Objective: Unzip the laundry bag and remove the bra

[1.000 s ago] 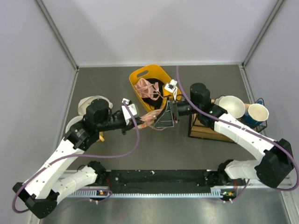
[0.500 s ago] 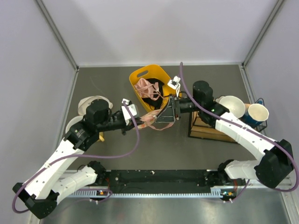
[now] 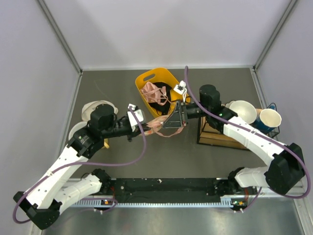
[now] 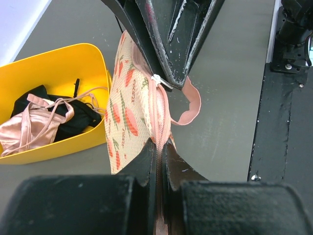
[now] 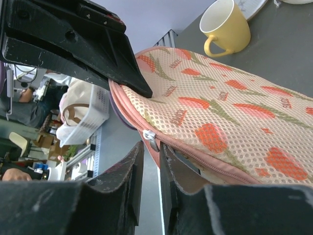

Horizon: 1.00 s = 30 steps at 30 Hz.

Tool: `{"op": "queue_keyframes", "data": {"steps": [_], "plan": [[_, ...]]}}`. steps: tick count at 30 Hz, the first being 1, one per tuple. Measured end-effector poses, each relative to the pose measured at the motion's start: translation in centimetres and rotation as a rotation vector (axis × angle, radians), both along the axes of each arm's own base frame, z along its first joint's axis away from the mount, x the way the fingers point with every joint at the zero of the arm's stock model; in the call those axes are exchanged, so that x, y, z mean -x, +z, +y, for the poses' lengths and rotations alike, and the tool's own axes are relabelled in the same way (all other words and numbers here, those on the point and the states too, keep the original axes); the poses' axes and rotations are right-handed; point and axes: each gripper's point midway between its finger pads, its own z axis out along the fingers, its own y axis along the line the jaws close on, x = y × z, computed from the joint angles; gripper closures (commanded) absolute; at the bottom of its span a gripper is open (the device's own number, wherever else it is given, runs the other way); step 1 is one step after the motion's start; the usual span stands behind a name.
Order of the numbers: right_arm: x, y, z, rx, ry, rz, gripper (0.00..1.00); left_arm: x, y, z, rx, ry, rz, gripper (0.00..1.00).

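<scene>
The laundry bag (image 3: 157, 125), pale pink mesh with orange-red prints, hangs between my two grippers above the table. My left gripper (image 4: 160, 147) is shut on its pink zip edging (image 4: 159, 122). My right gripper (image 5: 152, 147) comes in from the other side; its fingers stand narrowly apart with the white zip pull (image 5: 150, 138) between them, touching one finger. In the left wrist view the zip pull (image 4: 159, 80) sits at the right gripper's fingertips (image 4: 172, 73), and a pink loop hangs beside it. The zip looks closed. The bra is hidden.
A yellow basket (image 3: 146, 78) behind the bag holds a pink strappy garment (image 3: 151, 91) and a black one. White bowls (image 3: 98, 106) lie at the left. A wooden box (image 3: 215, 138), a white cup (image 3: 243, 111) and a blue cup (image 3: 270, 119) stand at the right.
My right gripper's fingers have narrowed around the zip pull and its wrist has shifted slightly. The left gripper and bag have stayed put.
</scene>
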Motion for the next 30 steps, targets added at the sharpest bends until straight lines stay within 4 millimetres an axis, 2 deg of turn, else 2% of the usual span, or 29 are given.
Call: {"op": "queue_keyframes", "data": {"steps": [2, 3, 4, 10, 19, 25, 30], "plan": [[0.0, -0.1, 0.0, 0.002, -0.001, -0.001, 0.89, 0.0, 0.1, 0.0, 0.002, 0.0, -0.003, 1.0], [0.0, -0.1, 0.0, 0.004, -0.001, 0.0, 0.99, -0.1, 0.1, 0.0, 0.003, 0.0, -0.005, 1.0], [0.0, -0.2, 0.0, 0.006, -0.003, 0.002, 1.0, -0.1, 0.1, -0.1, 0.005, 0.0, -0.006, 1.0], [-0.4, -0.2, -0.1, 0.019, -0.021, -0.005, 1.0, -0.1, 0.1, -0.1, 0.006, -0.001, -0.011, 1.0], [-1.6, -1.4, -0.9, 0.099, -0.14, -0.025, 1.0, -0.2, -0.5, 0.3, -0.008, 0.017, -0.018, 1.0], [-2.2, -2.1, -2.2, 0.16, -0.219, -0.065, 1.0, 0.3, 0.5, 1.3, 0.005, 0.045, -0.062, 1.0], [-3.8, -2.6, -4.7, 0.186, -0.311, -0.071, 1.0, 0.6, 1.1, 2.4, 0.01, 0.081, -0.093, 1.0]]}}
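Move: The laundry bag's white zip pull is right at the right hand's partly closed fingertips, about 1 cm to the left of the hand point and level with it. From the left hand, which already grips the end of the zip, that pull is some 6 cm to the right and 2 cm ahead, at about the same height. From the right hand, the yellow bin is roughly 15 cm ahead and 20 cm below, and the wooden rack some 30 cm to the right, 4 cm ahead and 20 cm down. The right fingers first close fully on the zip pull, then the hand draws it away along the zip towards the rack side, going about 5 cm right and 4 cm forward while sinking 2–3 cm, speeding up late and swinging clockwise nearly 20 degrees as the leftward-pointing fingertips dip. The left hand keeps its pinch on the zip end and holds almost still until the pull is under way, then backs off about 2 cm to the left and rises 1 cm, against the right hand's pull. ##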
